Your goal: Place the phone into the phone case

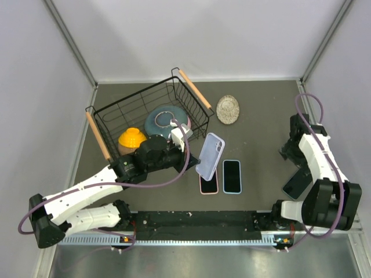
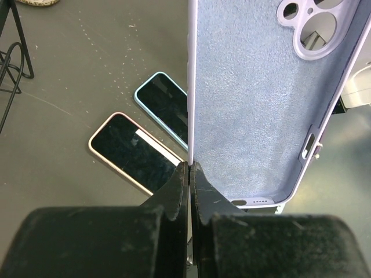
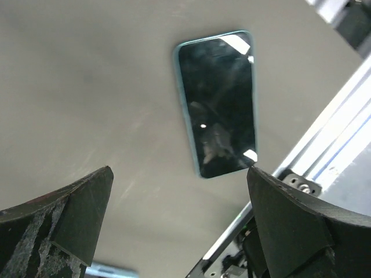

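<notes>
My left gripper (image 2: 189,163) is shut on the side edge of a lavender phone case (image 2: 261,104), which hangs tilted above the table (image 1: 210,155) with its felt inside facing the wrist camera. Under it lie two dark-screened phones face up, one with a pink rim (image 1: 208,183) and one with a light blue rim (image 1: 232,175). A third phone (image 3: 217,104) with a teal rim lies at the right (image 1: 297,184) near the front rail. My right gripper (image 3: 178,169) is moving, open, a hand's width above the table near that phone, holding nothing (image 1: 295,165).
A black wire basket (image 1: 194,107) with wooden handles stands at the back left, holding a blue bowl (image 1: 165,120) and an orange bowl (image 1: 131,139). A round beige pad (image 1: 228,109) lies behind the phones. The metal rail (image 1: 197,219) runs along the near edge.
</notes>
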`<state>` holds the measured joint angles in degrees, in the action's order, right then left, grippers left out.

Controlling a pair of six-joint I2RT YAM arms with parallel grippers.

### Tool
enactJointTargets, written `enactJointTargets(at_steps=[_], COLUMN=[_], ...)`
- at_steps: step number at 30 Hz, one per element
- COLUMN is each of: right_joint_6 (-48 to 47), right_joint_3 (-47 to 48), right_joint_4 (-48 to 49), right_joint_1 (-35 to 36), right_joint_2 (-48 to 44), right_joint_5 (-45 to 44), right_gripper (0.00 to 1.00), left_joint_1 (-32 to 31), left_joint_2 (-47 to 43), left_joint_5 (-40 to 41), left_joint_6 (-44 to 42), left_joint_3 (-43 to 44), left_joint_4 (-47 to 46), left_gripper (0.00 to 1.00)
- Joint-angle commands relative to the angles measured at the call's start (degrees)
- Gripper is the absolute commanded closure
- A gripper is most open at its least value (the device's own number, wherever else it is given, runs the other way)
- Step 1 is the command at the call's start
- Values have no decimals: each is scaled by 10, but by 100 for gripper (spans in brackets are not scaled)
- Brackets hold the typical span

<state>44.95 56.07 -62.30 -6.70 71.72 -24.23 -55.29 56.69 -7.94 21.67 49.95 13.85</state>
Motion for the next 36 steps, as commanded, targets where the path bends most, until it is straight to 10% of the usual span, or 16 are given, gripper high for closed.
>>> enactJointTargets(at_steps=[1,36], right_joint_6=[12,-114], right_joint_3=[-35,-185], right_joint_4=[-20,275], right_joint_1=[-35,-244], right_joint_2=[10,38], right_joint_5=[-79,81], right_gripper=[1,1], left_joint_1=[1,0], left_joint_2=[-8,-43], left_joint_5=[-1,31], left_joint_6=[-22,3], left_joint_3=[2,-1], left_joint_4=[2,7], left_gripper=[100,100])
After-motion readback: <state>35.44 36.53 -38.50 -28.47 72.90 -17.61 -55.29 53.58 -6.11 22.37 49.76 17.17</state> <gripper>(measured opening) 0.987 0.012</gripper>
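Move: The right hand, wide open and empty, has the loose teal-edged phone lying flat about 7 cm back, 6 cm to its right and 10 cm below. The blue-rimmed phone lies some 30 cm to the left of that phone and about 3 cm farther out; the pink-rimmed phone is roughly 40 cm to its left and also 3 cm farther out. From the left hand, which already holds the lilac case, the loose phone is about 46 cm to the right, 4 cm back and 22 cm below. The right fingers, still wide open, come down to straddle the loose phone's long edges; contact can't be seen. The hand sinks about 9 cm and shifts 5.5 cm right, first backing some 5 cm, then easing a little forward, while the wrist turns roughly 12 degrees clockwise. The left hand keeps its pinch on the lilac case's edge, almost still. ##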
